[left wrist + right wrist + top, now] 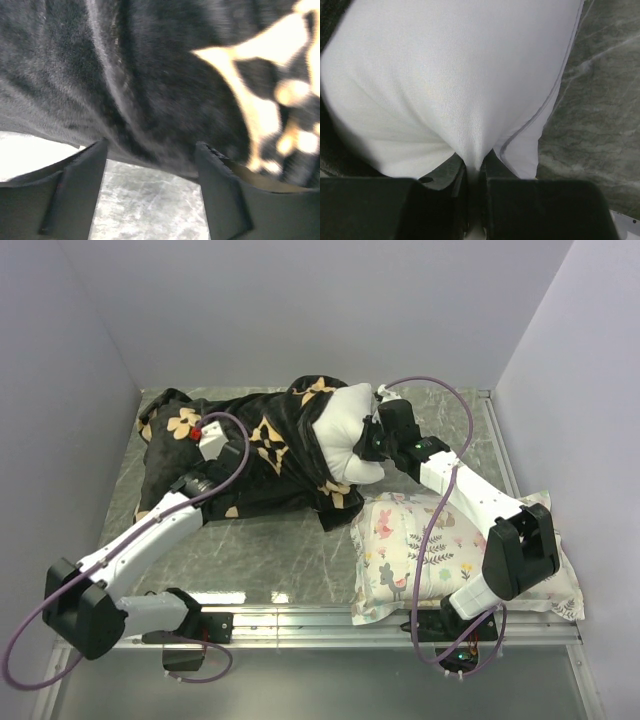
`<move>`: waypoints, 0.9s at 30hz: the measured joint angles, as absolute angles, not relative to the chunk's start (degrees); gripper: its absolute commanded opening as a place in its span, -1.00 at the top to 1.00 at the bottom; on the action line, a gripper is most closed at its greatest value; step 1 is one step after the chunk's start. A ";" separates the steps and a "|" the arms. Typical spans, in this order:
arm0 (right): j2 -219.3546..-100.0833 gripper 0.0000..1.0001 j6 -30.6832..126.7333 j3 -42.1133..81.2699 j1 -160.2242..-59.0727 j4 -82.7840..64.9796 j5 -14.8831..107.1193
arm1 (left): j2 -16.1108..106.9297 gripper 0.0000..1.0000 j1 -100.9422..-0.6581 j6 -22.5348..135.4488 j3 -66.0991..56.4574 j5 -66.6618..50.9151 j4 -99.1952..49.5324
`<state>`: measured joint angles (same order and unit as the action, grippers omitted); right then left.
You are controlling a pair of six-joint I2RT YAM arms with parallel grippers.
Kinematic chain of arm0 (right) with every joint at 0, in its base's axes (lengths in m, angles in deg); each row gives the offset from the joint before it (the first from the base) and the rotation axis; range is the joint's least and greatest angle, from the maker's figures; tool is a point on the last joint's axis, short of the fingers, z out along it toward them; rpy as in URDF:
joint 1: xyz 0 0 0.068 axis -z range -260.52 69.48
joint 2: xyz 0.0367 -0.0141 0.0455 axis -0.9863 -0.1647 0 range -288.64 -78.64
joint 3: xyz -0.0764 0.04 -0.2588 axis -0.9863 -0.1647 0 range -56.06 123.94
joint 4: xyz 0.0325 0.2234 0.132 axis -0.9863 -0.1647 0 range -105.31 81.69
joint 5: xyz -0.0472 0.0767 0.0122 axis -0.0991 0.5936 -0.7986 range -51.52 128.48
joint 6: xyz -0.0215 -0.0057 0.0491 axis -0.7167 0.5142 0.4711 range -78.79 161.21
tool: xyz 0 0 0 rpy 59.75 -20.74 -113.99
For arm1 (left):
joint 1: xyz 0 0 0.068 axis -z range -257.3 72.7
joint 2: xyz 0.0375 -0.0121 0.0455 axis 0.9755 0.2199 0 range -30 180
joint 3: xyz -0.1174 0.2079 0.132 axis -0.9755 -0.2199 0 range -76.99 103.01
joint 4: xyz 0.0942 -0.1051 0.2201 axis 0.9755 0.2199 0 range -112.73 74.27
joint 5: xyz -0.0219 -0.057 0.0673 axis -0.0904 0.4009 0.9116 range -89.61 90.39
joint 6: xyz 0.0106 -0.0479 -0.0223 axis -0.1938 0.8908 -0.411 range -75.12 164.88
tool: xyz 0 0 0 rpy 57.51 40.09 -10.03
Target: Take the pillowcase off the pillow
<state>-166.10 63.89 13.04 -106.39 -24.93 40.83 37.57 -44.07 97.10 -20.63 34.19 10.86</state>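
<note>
The black pillowcase [250, 445] with tan flower motifs lies across the back of the table, still round most of the pillow. The white pillow [345, 430] sticks out of its right end. My right gripper [372, 445] is shut on the pillow [445, 85], a pinch of white cloth squeezed between its jaws [474, 172]. My left gripper [225, 455] sits at the pillowcase's front edge, open. In the left wrist view the black fabric [150, 75] hangs just past the fingertips [150, 152], with its edge and the table showing between the fingers.
A smaller white pillow with pastel floral print [440, 550] lies at the front right, under my right arm. Grey walls close in the table on the left, back and right. A metal rail [320, 625] runs along the near edge.
</note>
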 measured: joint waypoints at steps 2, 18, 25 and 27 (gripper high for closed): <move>-166.10 1.00 63.89 13.04 -106.39 -24.95 40.80 | 39.78 -0.24 -44.98 97.10 -20.63 34.17 10.77; -166.12 1.00 65.37 22.27 -100.75 -31.51 43.80 | 37.68 0.99 -55.06 93.32 -14.91 33.16 12.84; -166.30 1.00 67.86 29.02 -90.65 -37.63 50.36 | 34.06 0.99 -66.23 92.06 -12.26 27.28 12.56; -166.43 1.00 68.76 29.90 -88.58 -38.66 53.42 | 33.18 0.99 -71.65 91.86 -12.41 22.50 12.25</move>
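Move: Just under the open left hand, about 2 cm ahead, 2 cm to its left and 2 cm down, is the pillowcase fold it will grip; the bared white pillow end bulges about 22 cm to its right and 9 cm farther out. In the right hand the white pillow is already pinched, its bulge some 4 cm left and 3 cm ahead. From that hand the pillowcase mouth is roughly 9 cm left, level with it, and the animal-print pillow 22 cm back, 21 cm right and 12 cm lower. Dipping about 2 cm into the black pillowcase, the left hand shuts its fingers on a fold, then hauls it left some 12 cm and upward, turning about 15 degrees counter-clockwise. The right hand keeps its pinch on the white pillow, first still, then pulls right and up by about 9 cm each and a little forward, away from the left hand, turning slightly clockwise. ##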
